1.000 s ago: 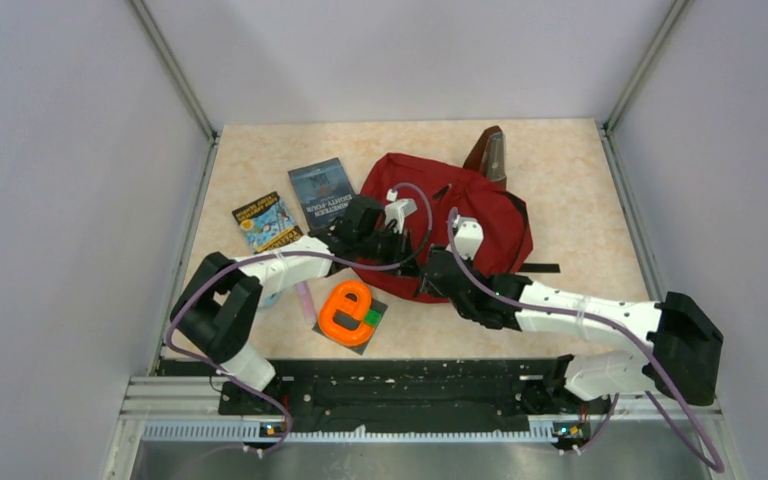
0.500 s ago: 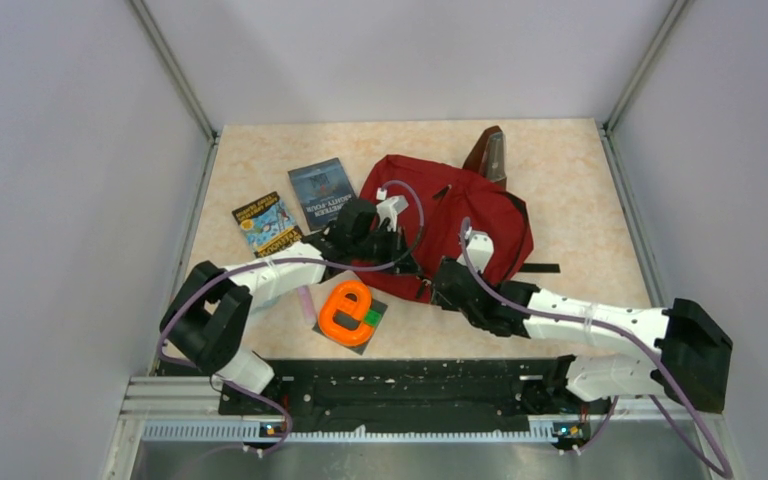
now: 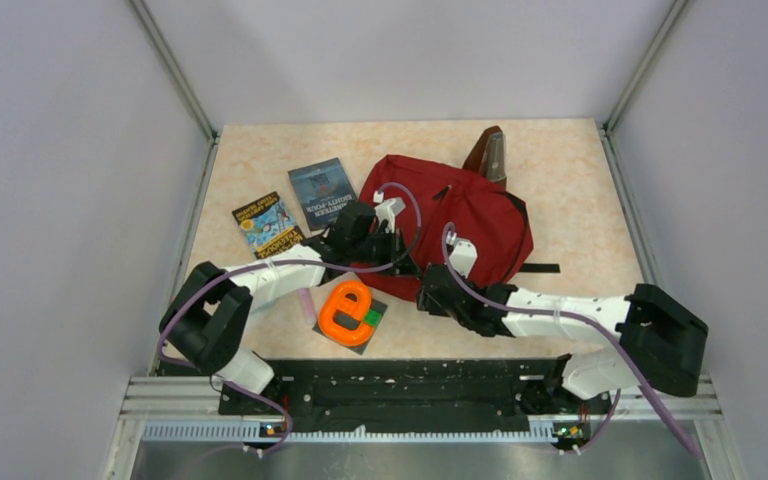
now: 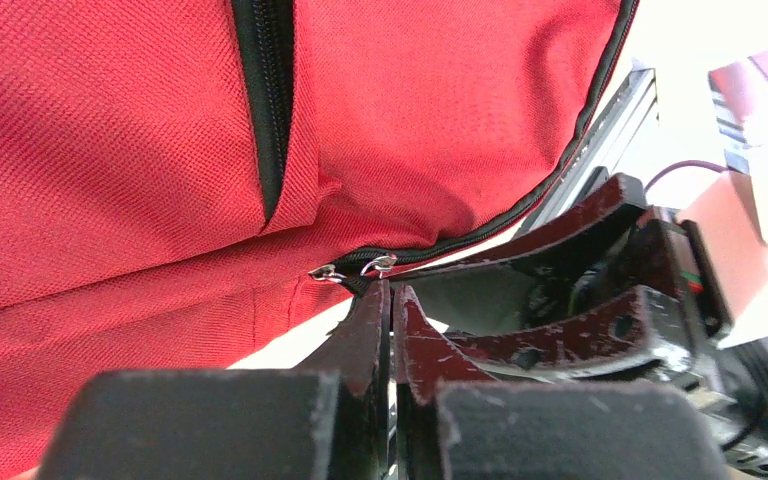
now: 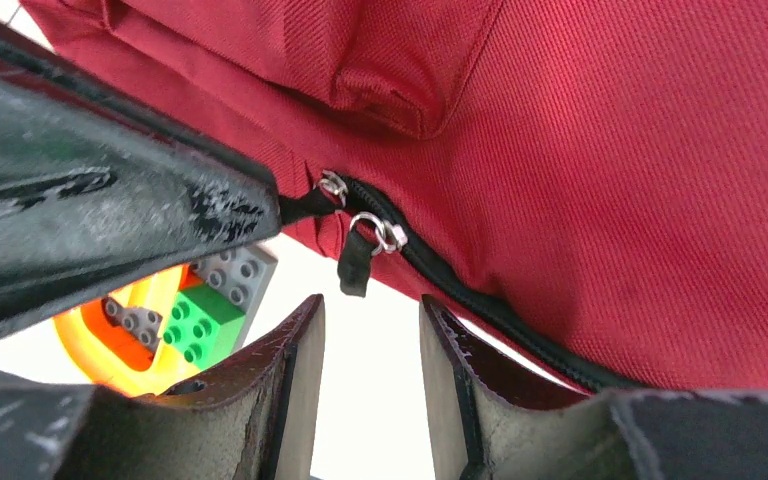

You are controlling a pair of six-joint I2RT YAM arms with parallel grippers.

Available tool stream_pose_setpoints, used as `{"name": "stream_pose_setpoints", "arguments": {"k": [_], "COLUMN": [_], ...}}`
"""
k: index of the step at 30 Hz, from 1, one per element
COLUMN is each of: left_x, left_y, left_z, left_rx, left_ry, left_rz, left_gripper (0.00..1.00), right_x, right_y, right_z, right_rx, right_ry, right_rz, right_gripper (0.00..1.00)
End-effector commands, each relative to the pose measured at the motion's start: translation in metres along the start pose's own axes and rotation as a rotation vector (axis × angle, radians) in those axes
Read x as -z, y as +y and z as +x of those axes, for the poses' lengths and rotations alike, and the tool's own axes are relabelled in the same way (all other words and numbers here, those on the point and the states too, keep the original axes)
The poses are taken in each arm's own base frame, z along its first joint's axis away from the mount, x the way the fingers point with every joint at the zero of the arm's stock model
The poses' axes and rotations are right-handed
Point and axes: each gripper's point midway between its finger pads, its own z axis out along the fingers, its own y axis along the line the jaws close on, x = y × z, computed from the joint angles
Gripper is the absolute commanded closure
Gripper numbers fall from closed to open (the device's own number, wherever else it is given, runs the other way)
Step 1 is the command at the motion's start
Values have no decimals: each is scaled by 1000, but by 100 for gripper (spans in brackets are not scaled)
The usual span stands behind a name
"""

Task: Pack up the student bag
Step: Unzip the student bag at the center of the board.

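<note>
The student bag (image 3: 480, 215) is dark red fabric lying at the table's middle, and it fills the left wrist view (image 4: 410, 120) and the right wrist view (image 5: 610, 150). Two silver zipper sliders (image 5: 335, 186) meet at its near edge. My left gripper (image 4: 391, 290) is shut on the black pull of one slider, its finger (image 5: 110, 230) reaching in from the left. The other pull (image 5: 355, 268) hangs free just above my right gripper (image 5: 370, 320), which is open and empty. Seen from above, both grippers (image 3: 407, 265) (image 3: 426, 292) meet at the bag's front edge.
A brown metronome (image 3: 490, 152) stands behind the bag. Two books (image 3: 267, 222) (image 3: 322, 191) lie to the left. An orange e-shaped piece (image 3: 346, 310) with a green brick (image 3: 371, 317) sits on a grey plate near the front. A black strap (image 3: 540, 268) trails right.
My right gripper has moved down and slightly nearer, to the bag's front edge under the zipper pulls. The left gripper has shifted slightly back and stays shut.
</note>
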Motion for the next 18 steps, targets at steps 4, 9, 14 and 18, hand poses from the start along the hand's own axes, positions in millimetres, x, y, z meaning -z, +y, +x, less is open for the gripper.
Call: {"name": "stream_pose_setpoints", "arguments": {"k": [4,9,14,18], "left_x": [4,6,9,15], "left_y": [-22,-14,6,24], "left_z": [-25,-26,-22,-18], "left_rx": [-61,-64,-63,-69], "left_ry": [-54,-56,-35,-18], "left_rz": [50,-3,-117,-218], "left_gripper": [100,100,100,100], "right_x": [-22,-18,-5,6], "right_y": [17,28,10,-16], "right_z": [-14,-27,-47,-49], "right_rx": [8,84,183,254], "right_ry": [-2,6,15,65], "right_rz": [5,-18,65,123], "right_gripper": [65,95,100,100]}}
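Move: The free zipper pull lies just off my open right fingers, about 2 cm ahead, 1 cm left and 2 cm below. The other pull, already in my shut left fingers, is some 3 cm ahead, 3 cm left and 1 cm below my right hand. The bag's middle is roughly 13 cm ahead, 3 cm right and 4 cm lower, the orange toy about 20 cm left, 6 cm back and 8 cm lower. From my left hand the free pull is about 3 cm right, level fore and aft, 1 cm lower. I dip my right hand about 2 cm down and forward onto the free zipper pull and close its fingers until they pinch the black tab. Then I rise nearly 3 cm, still easing forward and at the end slightly right, tilting some 10 degrees. My left hand keeps its pinch on the other pull, lifts a touch, then goes about 1.5 cm left and forward. ##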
